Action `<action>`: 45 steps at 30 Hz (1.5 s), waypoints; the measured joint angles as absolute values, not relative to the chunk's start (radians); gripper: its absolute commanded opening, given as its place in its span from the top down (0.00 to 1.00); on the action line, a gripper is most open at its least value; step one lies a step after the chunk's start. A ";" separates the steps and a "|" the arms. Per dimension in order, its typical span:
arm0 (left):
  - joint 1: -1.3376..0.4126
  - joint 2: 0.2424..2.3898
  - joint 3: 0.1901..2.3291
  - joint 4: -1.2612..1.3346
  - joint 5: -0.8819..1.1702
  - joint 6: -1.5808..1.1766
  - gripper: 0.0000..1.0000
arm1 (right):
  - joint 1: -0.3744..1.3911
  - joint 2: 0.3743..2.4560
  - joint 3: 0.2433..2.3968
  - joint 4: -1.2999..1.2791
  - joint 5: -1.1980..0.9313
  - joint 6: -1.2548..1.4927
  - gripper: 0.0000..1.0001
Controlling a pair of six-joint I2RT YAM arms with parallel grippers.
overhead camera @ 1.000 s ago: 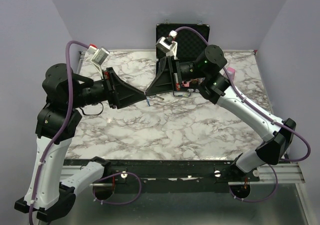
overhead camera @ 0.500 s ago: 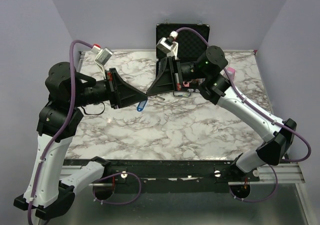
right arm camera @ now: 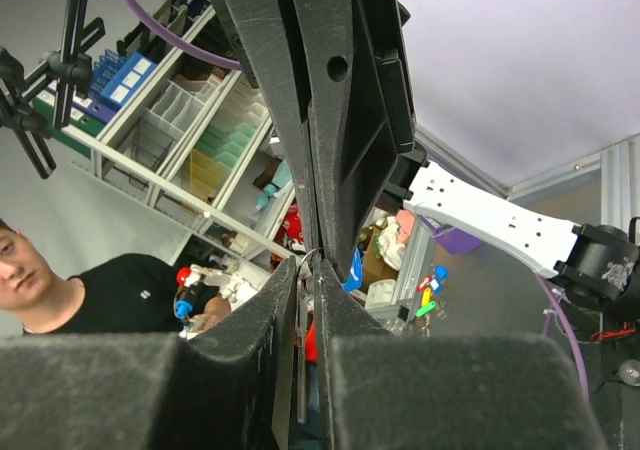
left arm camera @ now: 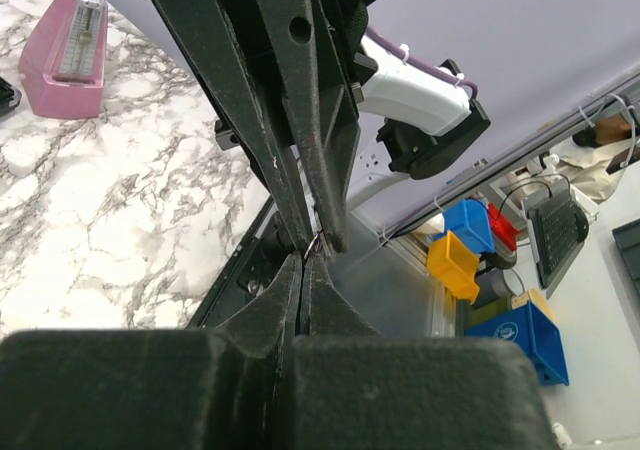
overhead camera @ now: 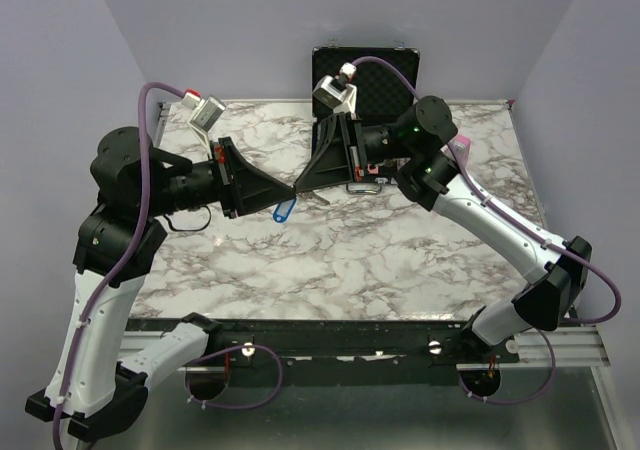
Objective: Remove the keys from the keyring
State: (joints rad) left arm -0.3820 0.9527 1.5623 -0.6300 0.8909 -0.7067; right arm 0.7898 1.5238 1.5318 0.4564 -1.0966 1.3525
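Note:
Both grippers meet tip to tip above the middle of the marble table (overhead camera: 350, 260). My left gripper (overhead camera: 292, 192) (left arm camera: 303, 257) is shut, with the thin silvery keyring (left arm camera: 314, 244) pinched at its very tip. The key with the blue oval head (overhead camera: 283, 211) dangles just below the tips; in the right wrist view the blue key (right arm camera: 352, 270) peeks out beside the left arm's fingers. My right gripper (overhead camera: 299, 187) (right arm camera: 312, 265) stands a narrow gap apart around the keyring (right arm camera: 308, 257). A thin silvery strip runs down inside that gap.
An open black case (overhead camera: 365, 70) stands at the back of the table, right behind the right wrist. A pink wedge-shaped object (overhead camera: 461, 146) (left arm camera: 68, 35) sits near the right edge. The arms' bases line the near edge.
My left gripper has closed at the meeting point. The blue key still hangs under the tips. The right jaws have parted slightly. Both arms stayed nearly in place.

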 measured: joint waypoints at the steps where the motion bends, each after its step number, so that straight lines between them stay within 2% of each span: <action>1: -0.382 0.951 1.561 -0.629 0.886 -0.709 1.00 | 0.790 1.524 1.530 0.464 -1.096 1.359 0.74; 14: -0.388 0.949 1.562 -0.630 0.856 -0.726 1.00 | 0.790 1.524 1.509 0.533 -1.092 1.396 0.73; 22: -0.389 0.945 1.563 -0.647 0.825 -0.722 1.00 | 0.788 1.520 1.485 0.565 -1.074 1.408 0.63; 40: -0.388 0.933 1.591 -0.637 0.750 -0.707 1.00 | 0.791 1.509 1.450 0.554 -1.068 1.412 0.64; 45: -0.388 0.929 1.591 -0.637 0.747 -0.704 1.00 | 0.791 1.502 1.450 0.548 -1.067 1.406 0.57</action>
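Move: The left fingers are already shut on the keyring, which lies about 1 cm to their right. From the left hand, the key lies roughly 3 cm right, 1 cm back and 1 cm lower; the blue tag about 2 cm back, 1 cm left and 2 cm lower. For the slightly open right hand, the keyring is 1 cm to the left and level, the key some 2 cm right, 1 cm back and 1 cm lower. Keep the left gripper shut on the keyring and ease it about 1 cm each up, forward and left, away from the right fingertips, turning it just under 10 degrees counter-clockwise. Open the right fingers further, to somewhat under half, holding them near the ring, then sink them about 1 cm late on so they straddle the key. ##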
